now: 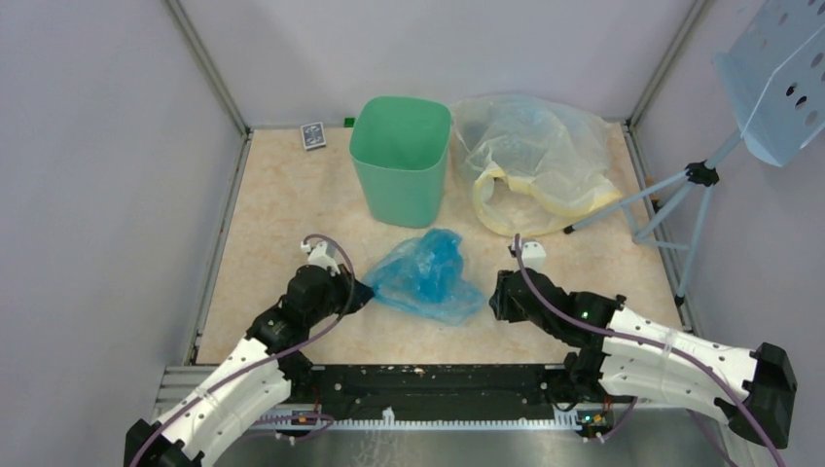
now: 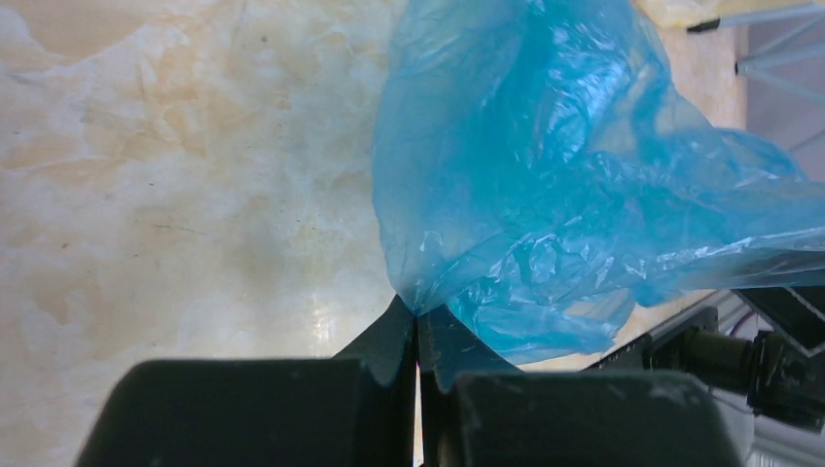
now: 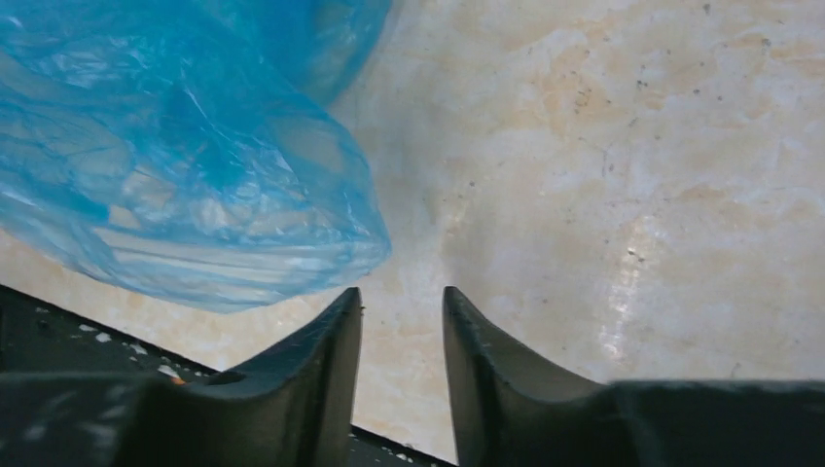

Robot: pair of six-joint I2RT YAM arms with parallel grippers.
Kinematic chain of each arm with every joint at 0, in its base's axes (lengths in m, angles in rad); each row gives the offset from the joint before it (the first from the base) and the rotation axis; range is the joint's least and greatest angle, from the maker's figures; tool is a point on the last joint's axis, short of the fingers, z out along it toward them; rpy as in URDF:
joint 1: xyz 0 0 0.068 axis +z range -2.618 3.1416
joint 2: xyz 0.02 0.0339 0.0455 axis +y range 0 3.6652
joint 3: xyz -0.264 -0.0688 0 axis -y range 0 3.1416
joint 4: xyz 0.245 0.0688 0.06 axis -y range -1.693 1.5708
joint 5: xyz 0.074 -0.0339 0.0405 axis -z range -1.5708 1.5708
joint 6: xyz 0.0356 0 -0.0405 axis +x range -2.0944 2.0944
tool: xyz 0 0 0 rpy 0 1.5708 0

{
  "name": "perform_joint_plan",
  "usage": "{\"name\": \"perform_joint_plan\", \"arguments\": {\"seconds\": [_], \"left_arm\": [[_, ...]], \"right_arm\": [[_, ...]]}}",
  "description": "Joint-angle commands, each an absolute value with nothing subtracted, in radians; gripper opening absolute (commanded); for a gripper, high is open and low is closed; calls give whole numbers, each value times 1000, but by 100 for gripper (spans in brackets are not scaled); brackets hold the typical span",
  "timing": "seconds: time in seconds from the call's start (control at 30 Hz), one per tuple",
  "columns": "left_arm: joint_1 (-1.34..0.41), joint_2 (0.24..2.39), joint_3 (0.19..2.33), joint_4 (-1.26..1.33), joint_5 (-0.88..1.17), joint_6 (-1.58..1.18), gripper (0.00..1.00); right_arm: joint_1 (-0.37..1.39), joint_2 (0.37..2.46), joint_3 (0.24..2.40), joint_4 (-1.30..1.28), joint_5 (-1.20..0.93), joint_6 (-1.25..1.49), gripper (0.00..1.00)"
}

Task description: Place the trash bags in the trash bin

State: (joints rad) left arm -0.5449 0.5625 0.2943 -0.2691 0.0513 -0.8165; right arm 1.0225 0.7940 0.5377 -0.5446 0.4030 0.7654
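Observation:
A crinkly blue trash bag [image 1: 428,275] lies on the table between my two arms, in front of the mint-green trash bin [image 1: 400,158]. My left gripper [image 1: 364,291] is shut on the bag's left edge; in the left wrist view the plastic [image 2: 564,185] runs into the pinched fingertips of that gripper [image 2: 418,313]. My right gripper [image 1: 493,295] sits just right of the bag. In the right wrist view its fingers [image 3: 402,297] stand apart with bare table between them, and the bag [image 3: 185,165] lies up and to the left, not touching.
A larger clear yellowish plastic bag [image 1: 530,161] lies right of the bin. A pale-blue perforated panel [image 1: 783,78] on a tripod [image 1: 681,209] stands at the right. A small dark card box [image 1: 312,135] lies by the back wall. Grey walls enclose the table.

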Motion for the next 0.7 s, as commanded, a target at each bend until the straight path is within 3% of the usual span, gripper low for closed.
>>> {"name": "perform_joint_plan", "arguments": {"seconds": [0.0,0.1,0.23,0.67], "left_arm": [[-542,600,363,-177,188,-711,0],[-543,636,383,-170,237,-695,0],[-543,665,401,-174,260,-679,0],[-543,679,415,-167,265,-660,0]], "right_arm": [[1019,787,574,-407,342,623,44],[1019,807,606,-338,275,499,56],[1019,874,652,-289,157,329,57],[984,1191,738,-134,136,102,67]]}}
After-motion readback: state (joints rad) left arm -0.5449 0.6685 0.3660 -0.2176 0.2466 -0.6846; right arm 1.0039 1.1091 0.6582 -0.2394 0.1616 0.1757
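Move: The left fingers already pinch one edge of the blue trash bag, whose middle lies about 12 cm to that hand's right, 3 cm ahead and some 5 cm lower. From the open, empty right hand the bag's middle is roughly 14 cm left, 5 cm ahead and 6 cm below. The trash bin stands about 25 cm ahead of the right hand and 21 cm to its left; the large clear bag lies some 32 cm ahead and 9 cm right. Leftward by about 7 cm, the right hand goes in over the free side of the blue bag, first rising some 3 cm, then easing forward and sinking back down. It swings about 30 degrees counter-clockwise while its fingers open much wider. The left hand keeps its pinch, shifting about 3 cm to the right and a little up with a slight clockwise turn. ##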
